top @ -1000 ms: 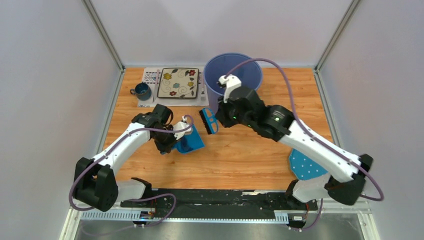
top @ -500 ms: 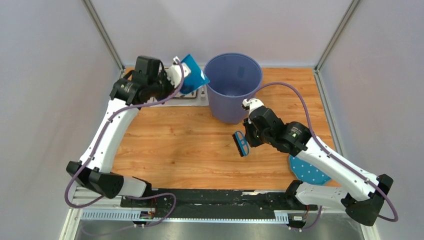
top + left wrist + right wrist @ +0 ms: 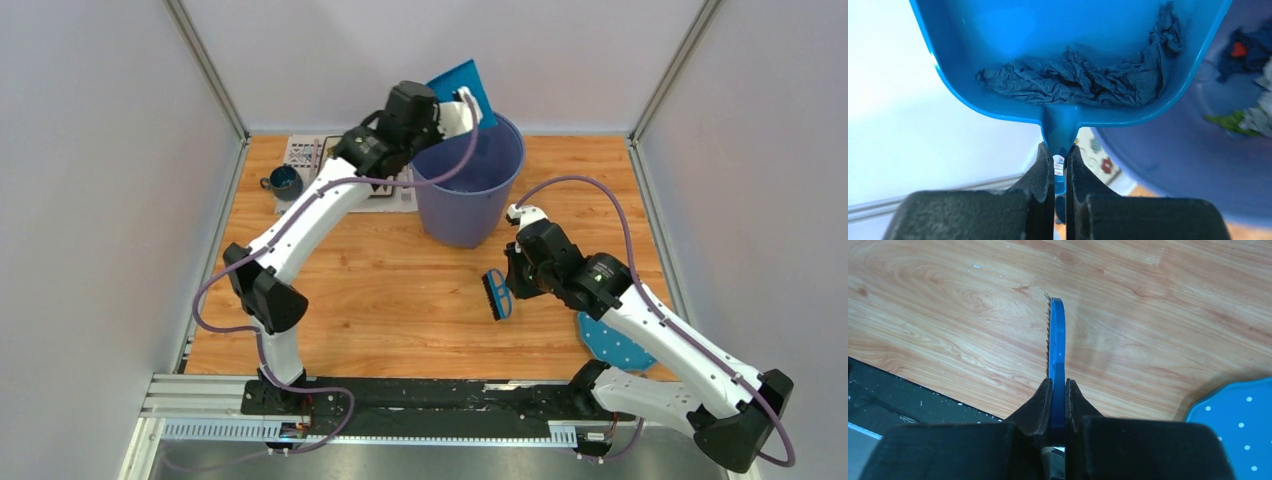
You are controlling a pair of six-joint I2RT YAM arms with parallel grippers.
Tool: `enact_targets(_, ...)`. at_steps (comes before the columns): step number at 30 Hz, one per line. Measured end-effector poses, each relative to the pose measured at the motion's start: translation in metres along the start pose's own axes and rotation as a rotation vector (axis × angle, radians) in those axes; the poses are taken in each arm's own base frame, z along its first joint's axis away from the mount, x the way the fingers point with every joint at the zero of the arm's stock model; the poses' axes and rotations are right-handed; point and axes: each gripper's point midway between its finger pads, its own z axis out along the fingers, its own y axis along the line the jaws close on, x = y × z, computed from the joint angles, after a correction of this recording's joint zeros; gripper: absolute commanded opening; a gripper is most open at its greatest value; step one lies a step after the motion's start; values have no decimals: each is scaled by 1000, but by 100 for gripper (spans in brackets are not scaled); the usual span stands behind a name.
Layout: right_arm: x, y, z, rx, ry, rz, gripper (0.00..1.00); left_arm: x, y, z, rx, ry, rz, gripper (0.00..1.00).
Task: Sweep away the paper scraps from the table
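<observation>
My left gripper [image 3: 1060, 162] is shut on the handle of a blue dustpan [image 3: 1068, 40], held up and tilted over the rim of the purple-blue bin [image 3: 468, 190]. A crumpled dark blue paper scrap [image 3: 1073, 82] lies in the pan. Red [image 3: 1239, 49], green [image 3: 1225, 122] and grey-white [image 3: 1260, 115] scraps lie inside the bin [image 3: 1173, 160]. In the top view the dustpan [image 3: 457, 84] stands above the bin's back-left rim. My right gripper [image 3: 1058, 390] is shut on a blue brush [image 3: 1056, 350], held low over the table [image 3: 380, 300] in front of the bin. No scraps show on the tabletop.
A dark mug [image 3: 284, 182] and a patterned placemat [image 3: 300, 152] sit at the back left, partly behind the left arm. A blue polka-dot plate [image 3: 612, 340] lies at the front right, next to the right arm. The black base rail [image 3: 898, 390] runs along the near edge.
The left arm lifted the dustpan from the table, up past the bin's left side, to over its rim. The right arm drew the brush back from the bin toward the front right.
</observation>
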Motion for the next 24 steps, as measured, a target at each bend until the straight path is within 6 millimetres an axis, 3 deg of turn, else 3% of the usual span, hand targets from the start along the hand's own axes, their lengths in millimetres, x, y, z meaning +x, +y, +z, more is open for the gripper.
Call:
enact_targets(4,-3,2,-6,-21,-26,10,0,-30,-3,18,-157,-18,221,0)
enact_targets(11,-4,3,-13,-36,-48,17,0,-51,3,23,-420,8,580,0)
enact_targets(17,-5,3,-16,-45,-59,19,0,-59,9,5,-585,33,822,0)
enact_targets(24,-6,3,-17,-47,-65,20,0,-70,26,-23,-773,-1,867,0)
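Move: The left hand holds the dustpan by its handle, with the blue paper scrap in the pan some 8 cm ahead of the hand, 6 cm to its right and a little below. The bin's middle is about 5 cm back, 8 cm right and 22 cm below this hand; the flowered plate lies roughly 15 cm ahead, 18 cm left and 36 cm down. From the right hand, which holds the brush, the bin is about 19 cm ahead, 13 cm left and 4 cm lower. Over the bin's mouth the left hand, keeping its grip on the dustpan handle, tips the pan over by some 65 degrees in all, its left side rising while the fingers swing from pointing down to slightly up. It first carries on about 4.5 cm to the right with a small push forward that it then takes back, and climbs as it turns, ending about 7 cm higher. ##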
